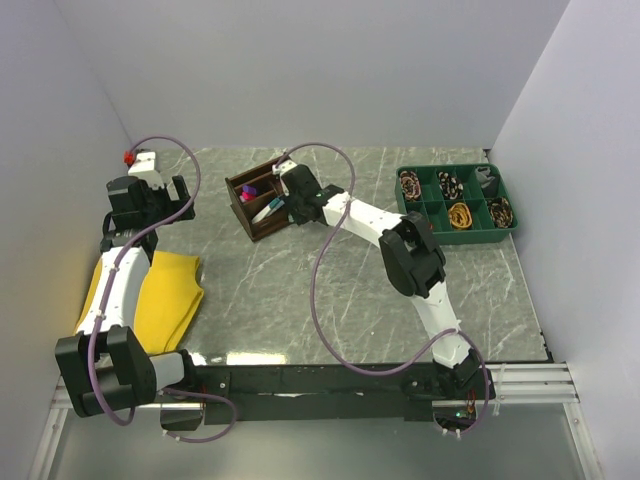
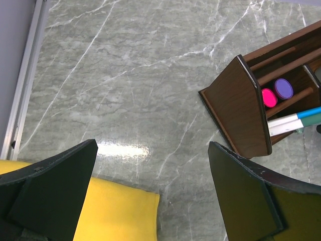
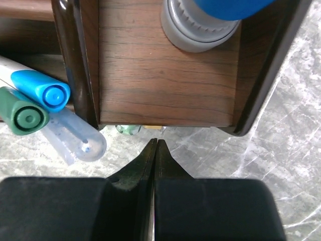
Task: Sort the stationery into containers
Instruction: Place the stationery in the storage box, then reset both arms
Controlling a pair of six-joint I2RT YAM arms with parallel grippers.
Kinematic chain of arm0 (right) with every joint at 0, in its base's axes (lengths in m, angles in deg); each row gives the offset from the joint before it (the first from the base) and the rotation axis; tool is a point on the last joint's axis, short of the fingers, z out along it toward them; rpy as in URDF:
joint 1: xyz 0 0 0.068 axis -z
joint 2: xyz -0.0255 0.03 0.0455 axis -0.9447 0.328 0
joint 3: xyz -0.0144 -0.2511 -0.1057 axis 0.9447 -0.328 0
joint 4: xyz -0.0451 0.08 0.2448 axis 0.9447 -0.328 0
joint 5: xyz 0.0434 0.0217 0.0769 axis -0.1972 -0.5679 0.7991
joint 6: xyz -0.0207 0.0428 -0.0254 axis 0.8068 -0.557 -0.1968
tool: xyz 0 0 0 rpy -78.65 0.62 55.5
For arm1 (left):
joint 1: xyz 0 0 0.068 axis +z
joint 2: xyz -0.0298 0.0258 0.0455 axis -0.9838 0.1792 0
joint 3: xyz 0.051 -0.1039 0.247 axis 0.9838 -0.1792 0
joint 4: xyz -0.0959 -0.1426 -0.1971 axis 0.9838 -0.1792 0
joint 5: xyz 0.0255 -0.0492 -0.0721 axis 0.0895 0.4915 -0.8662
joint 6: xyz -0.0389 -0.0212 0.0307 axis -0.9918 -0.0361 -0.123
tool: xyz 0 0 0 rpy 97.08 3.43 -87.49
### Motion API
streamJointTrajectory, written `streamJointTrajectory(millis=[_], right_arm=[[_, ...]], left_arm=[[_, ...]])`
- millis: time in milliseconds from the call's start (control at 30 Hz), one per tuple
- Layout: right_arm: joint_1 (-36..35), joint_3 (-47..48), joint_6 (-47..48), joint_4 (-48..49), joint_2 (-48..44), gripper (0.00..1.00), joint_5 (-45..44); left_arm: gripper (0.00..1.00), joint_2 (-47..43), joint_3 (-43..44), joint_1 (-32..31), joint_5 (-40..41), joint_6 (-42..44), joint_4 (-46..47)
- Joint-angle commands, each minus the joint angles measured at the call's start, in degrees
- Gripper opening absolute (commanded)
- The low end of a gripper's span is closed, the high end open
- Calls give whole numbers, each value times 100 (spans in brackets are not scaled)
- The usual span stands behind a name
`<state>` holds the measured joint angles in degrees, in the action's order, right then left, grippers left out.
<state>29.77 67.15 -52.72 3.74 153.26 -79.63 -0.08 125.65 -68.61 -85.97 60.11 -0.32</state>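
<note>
The dark brown wooden organiser [image 1: 258,205] stands at the back middle of the table. In the left wrist view the organiser [image 2: 239,111] holds a pink cap [image 2: 269,98], a purple cap [image 2: 284,88] and a white pen with a blue end [image 2: 296,120]. My right gripper [image 3: 156,143] is shut on nothing, its tips just outside the organiser's wall [image 3: 165,95]. Beyond the tips, a pale-green piece [image 3: 128,129] and a tan piece [image 3: 154,127] peek out from under that wall. Inside sits a blue-capped cylinder [image 3: 200,25]. A blue cap [image 3: 42,91], a green cap [image 3: 22,115] and a clear cap [image 3: 80,139] stick out on the left. My left gripper [image 2: 153,191] hangs open above the table.
A yellow cloth [image 1: 165,295] lies at the left by the left arm, under my left gripper in the left wrist view [image 2: 115,211]. A green compartment tray [image 1: 470,238] with coiled items stands at the back right. White walls close in three sides.
</note>
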Motion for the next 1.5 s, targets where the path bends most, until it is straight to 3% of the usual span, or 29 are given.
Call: streamJointTrajectory(millis=[0,667,867,900,1000,1100,1133,1200,1467], right_arm=[[12,356,17,157,50,0,-24],[39,699,-27,262,393,0,-147],[56,129,-18,26,-230,0,-32],[48,-20,-18,-1,-379,11,11],[74,-592,8,-54,-1047,30,-14],[74,-1111,114,-45,-1880,57,-128],[91,-1338,175,-37,-2032,77,-207],[118,-1550,228,-28,-2426,100,-295],[425,-2404,404,77,-3070,100,-840]], left_arm=[[99,7,64,36,2,-43,225],[99,95,90,27,-50,-60,208],[100,42,248,35,-59,-87,120],[99,25,301,27,-59,-87,85],[99,-37,424,27,-129,-87,-20],[99,-142,495,27,-208,-69,-73],[99,-212,495,27,-252,-61,-73],[99,-256,512,27,-261,-34,-117],[99,-406,354,27,-174,10,-109]])
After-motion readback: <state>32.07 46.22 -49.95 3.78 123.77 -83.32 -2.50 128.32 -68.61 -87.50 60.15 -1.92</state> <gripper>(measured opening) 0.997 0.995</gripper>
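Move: The small yellow block sits under the shelf at the storage box's front, about 3 cm ahead of the right hand's shut fingertips, 1 cm left and 2 cm lower. From that hand, the blue-capped bottle on the shelf is roughly 7 cm ahead, 1 cm left and 4 cm higher; the capped pens are 7 cm left, 1 cm ahead and 1 cm higher. From the left hand, the block lies around 9 cm ahead, 25 cm right and 16 cm below. The yellow block under the shelf is what the shut right fingertips nudge at, easing about 2 cm forward and left into the opening and pausing there. Then the hand withdraws back and right, away from the box, and climbs about 12 cm, its fingers opening wide as it leaves. The empty left hand rises some 3 cm late on. ##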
